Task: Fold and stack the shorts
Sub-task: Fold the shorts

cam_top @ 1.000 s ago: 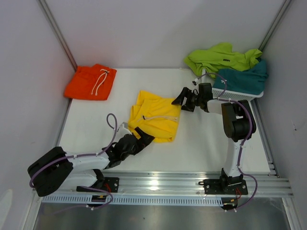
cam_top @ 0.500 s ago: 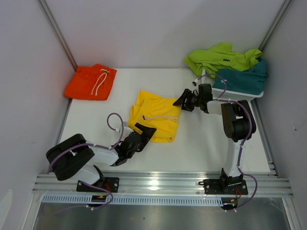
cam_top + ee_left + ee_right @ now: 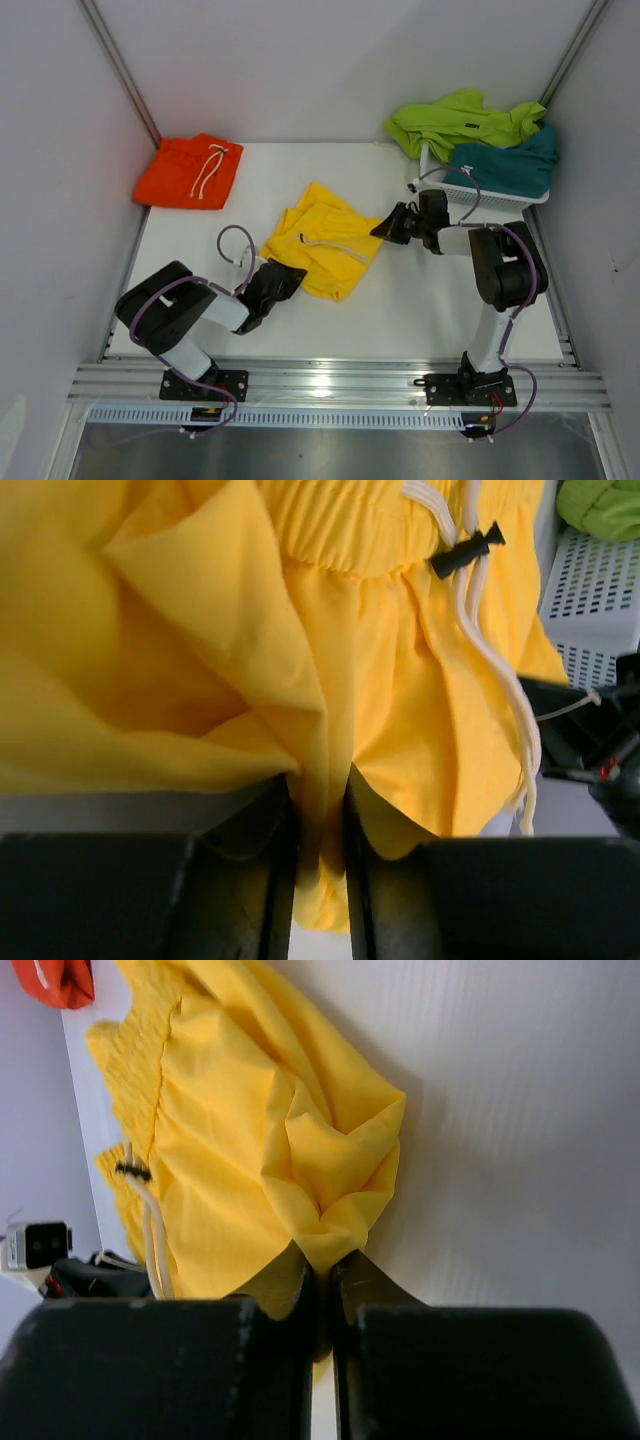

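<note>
Yellow shorts (image 3: 325, 242) lie rumpled mid-table, white drawstring (image 3: 497, 670) across them. My left gripper (image 3: 283, 278) is shut on their near left corner; in the left wrist view a yellow fold (image 3: 320, 810) is pinched between its fingers (image 3: 275, 880). From the right, my right gripper (image 3: 388, 226) is shut on the right corner, the cloth (image 3: 325, 1230) bunched between its fingers (image 3: 290, 1360). Folded orange shorts (image 3: 190, 171) rest at the far left. Lime green shorts (image 3: 460, 121) and teal shorts (image 3: 505, 165) sit heaped on the basket.
A white mesh basket (image 3: 480, 194) stands at the far right corner, its wall (image 3: 595, 595) also seen in the left wrist view. Grey walls enclose the table on three sides. A metal rail (image 3: 330, 385) runs along the near edge.
Both grippers closed on the yellow shorts' corners. The left gripper edged toward the far side and the right gripper shifted slightly nearer, pulling the cloth, which now lies slightly skewed.
</note>
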`<state>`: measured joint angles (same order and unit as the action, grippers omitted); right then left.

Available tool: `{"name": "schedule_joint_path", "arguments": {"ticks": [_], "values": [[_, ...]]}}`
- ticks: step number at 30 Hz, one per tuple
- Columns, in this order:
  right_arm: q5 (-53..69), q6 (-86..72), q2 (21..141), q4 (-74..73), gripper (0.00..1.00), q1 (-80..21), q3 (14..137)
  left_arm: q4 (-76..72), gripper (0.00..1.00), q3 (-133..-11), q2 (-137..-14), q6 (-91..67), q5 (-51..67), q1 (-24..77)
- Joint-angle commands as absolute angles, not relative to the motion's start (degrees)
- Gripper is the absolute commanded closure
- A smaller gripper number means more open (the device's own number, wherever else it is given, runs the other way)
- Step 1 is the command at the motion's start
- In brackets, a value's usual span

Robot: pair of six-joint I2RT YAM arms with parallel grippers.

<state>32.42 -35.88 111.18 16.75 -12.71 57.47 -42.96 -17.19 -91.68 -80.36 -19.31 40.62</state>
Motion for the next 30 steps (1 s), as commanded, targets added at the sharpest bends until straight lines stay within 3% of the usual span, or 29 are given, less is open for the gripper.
{"name": "schedule_joint_path", "arguments": {"ticks": [1,6,11,13,14,16,17,23,30], "values": [[30.24,-36.91,102.69,20.73,1.0,-14.23,51.96,-42.01,0.81,-18.54,-92.47,-70.77,-15.31,37.02],[19.88,-38.4,90.9,21.09,1.0,-20.73,36.96,-28.5,0.97,-27.83,-89.74,-53.14,-7.75,31.65],[5.83,-43.06,81.84,17.49,0.99,-37.94,28.75,-20.48,1.0,-35.41,-91.58,-42.38,3.05,27.6],[3.79,-44.82,80.08,15.92,0.87,-43.91,26.73,-19.34,1.0,-36.38,-93.5,-38.95,9.12,25.76],[2.21,-45.35,79.11,14.6,0.62,-45.08,26.54,-18.29,1.0,-39.0,-94.65,-37.37,11.23,25.06],[0.45,-45.18,74.99,8.65,0.42,-45.53,26.98,-12.14,1.0,-42.43,-98.94,-33.41,15.28,23.47],[0.18,-43.7,73.14,6.87,0.26,-44.74,27.07,-11.43,1.0,-43.23,-100.18,-31.31,17.21,23.03],[9.12,-37.27,63.9,-3.33,0.1,-32.9,29.7,-10.37,1.0,-44.39,-101.17,-28.05,20.39,22.32],[15.64,-32.61,65.03,-5.1,0.08,-24.1,29.79,-5.37,1.0,-45.35,-98.88,-24.18,17.14,22.24]]}}
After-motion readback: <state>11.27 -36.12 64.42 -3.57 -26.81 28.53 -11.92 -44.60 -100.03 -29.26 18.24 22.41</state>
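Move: Both hands are already on the yellow shorts, which lie askew: their middle is some 8 cm ahead and 6 cm right of the left hand, and about 13 cm left and 4 cm back of the right hand, slightly below both. The drawstring lies roughly 10 cm left and 5 cm back of the right hand. The white basket stands about 25 cm to the right hand's right and 14 cm farther out. Keeping its pinch on the shorts' right-hand corner, the right hand drags it back towards the base some 22 cm and about 6 cm left, then opens, lets go and withdraws up, to the right and a little forward. Meanwhile the left fingers close fully on the left edge they already straddle and carry it about 5 cm forward in a low lift and back down, the wrist turning some 40 degrees clockwise and rolling its left side up, and keep the pinch. ##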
